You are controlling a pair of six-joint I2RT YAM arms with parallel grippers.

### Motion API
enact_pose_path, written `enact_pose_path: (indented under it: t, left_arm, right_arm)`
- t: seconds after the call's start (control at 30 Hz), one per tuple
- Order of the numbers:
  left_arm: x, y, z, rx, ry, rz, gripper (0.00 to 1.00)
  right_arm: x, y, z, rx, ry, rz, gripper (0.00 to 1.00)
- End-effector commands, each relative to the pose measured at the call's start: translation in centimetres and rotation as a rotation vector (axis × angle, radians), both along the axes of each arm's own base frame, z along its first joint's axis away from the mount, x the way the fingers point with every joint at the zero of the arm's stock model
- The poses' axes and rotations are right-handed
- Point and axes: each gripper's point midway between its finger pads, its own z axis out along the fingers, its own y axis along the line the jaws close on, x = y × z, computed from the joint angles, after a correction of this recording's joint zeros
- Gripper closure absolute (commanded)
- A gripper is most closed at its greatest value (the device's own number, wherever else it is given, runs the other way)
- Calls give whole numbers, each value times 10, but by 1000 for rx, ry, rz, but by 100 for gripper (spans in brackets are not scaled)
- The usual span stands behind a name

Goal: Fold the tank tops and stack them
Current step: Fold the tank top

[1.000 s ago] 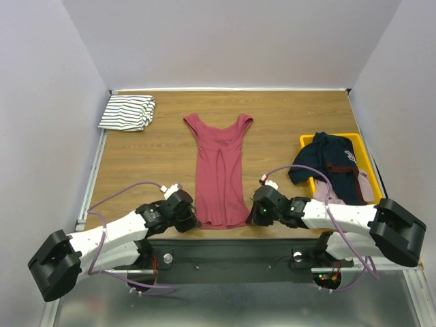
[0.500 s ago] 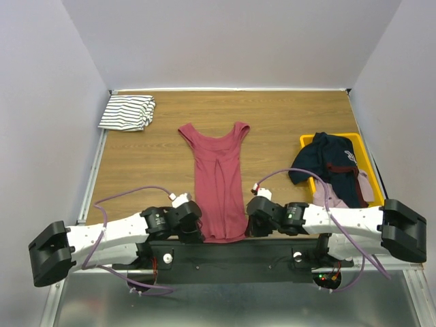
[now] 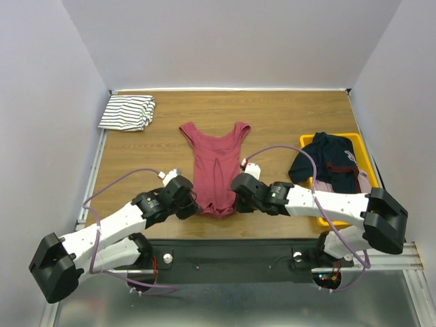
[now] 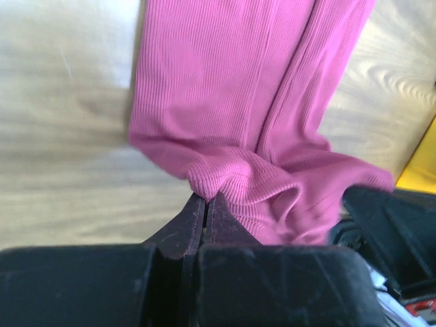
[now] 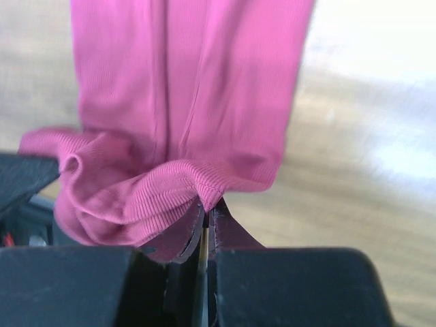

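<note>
The dark red tank top (image 3: 214,160) lies lengthwise in the middle of the table, straps at the far end. My left gripper (image 3: 193,208) is shut on its near left hem corner (image 4: 204,184). My right gripper (image 3: 235,201) is shut on its near right hem corner (image 5: 208,191). The hem is lifted and bunched between the two grippers. The striped white tank top (image 3: 127,112) lies folded at the far left corner.
A yellow bin (image 3: 361,155) at the right holds dark navy clothing (image 3: 327,163) that hangs over its rim. The table's metal rail runs along the left edge (image 3: 95,170). Grey walls enclose the far and side edges.
Both grippers have moved away from the near edge toward the far side, carrying the red top's hem with them. The lower part of the top now bunches up.
</note>
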Motion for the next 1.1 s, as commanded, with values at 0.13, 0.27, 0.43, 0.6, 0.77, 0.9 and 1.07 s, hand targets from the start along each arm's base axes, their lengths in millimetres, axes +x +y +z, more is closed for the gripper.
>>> enact_pose_path:
  t: [0.13, 0.27, 0.43, 0.6, 0.77, 0.9, 1.07]
  left_arm:
    - [70, -4, 39, 0, -179, 9, 100]
    - [97, -4, 47, 9, -216, 29, 100]
    - [127, -1, 56, 14, -258, 54, 100]
    - [157, 1, 56, 16, -269, 75, 100]
    - [182, 1, 52, 25, -273, 90, 100]
    - [194, -3, 49, 11, -262, 78, 100]
    - [210, -3, 48, 5, -264, 84, 100]
  right_arm:
    - [72, -4, 24, -74, -138, -58, 95]
    - [102, -5, 29, -77, -165, -87, 95]
    - [130, 3, 30, -85, -189, -89, 95]
    - [155, 5, 28, -80, -193, -105, 95]
    - [179, 5, 25, -69, -194, -118, 96]
    - [192, 7, 21, -64, -190, -119, 96]
    - [208, 3, 15, -60, -185, -137, 96]
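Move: The left hand has one corner of the tank top's bottom hem, and the neckline it is folded towards lies about 30 cm ahead, 8 cm to the right and 6 cm below; the left shoulder strap is some 35 cm ahead and 4 cm left. From the right hand, holding the other corner, the neckline is about 29 cm ahead and 8 cm left, the right shoulder strap roughly 34 cm ahead and 2 cm right, both about 6 cm lower. Both hands keep their pinch on the two hem corners and carry the hem forward side by side, low over the tank top's body towards the neckline, the left travelling some 19 cm and the right about 18 cm, both slowing at the end. The left climbs about 3 cm before easing down a little while the right stays nearly level and then dips slightly, the left wrist tipping its fingers outward by about 10 degrees with a small counter-clockwise turn and the right doing so less, with a small clockwise turn. ##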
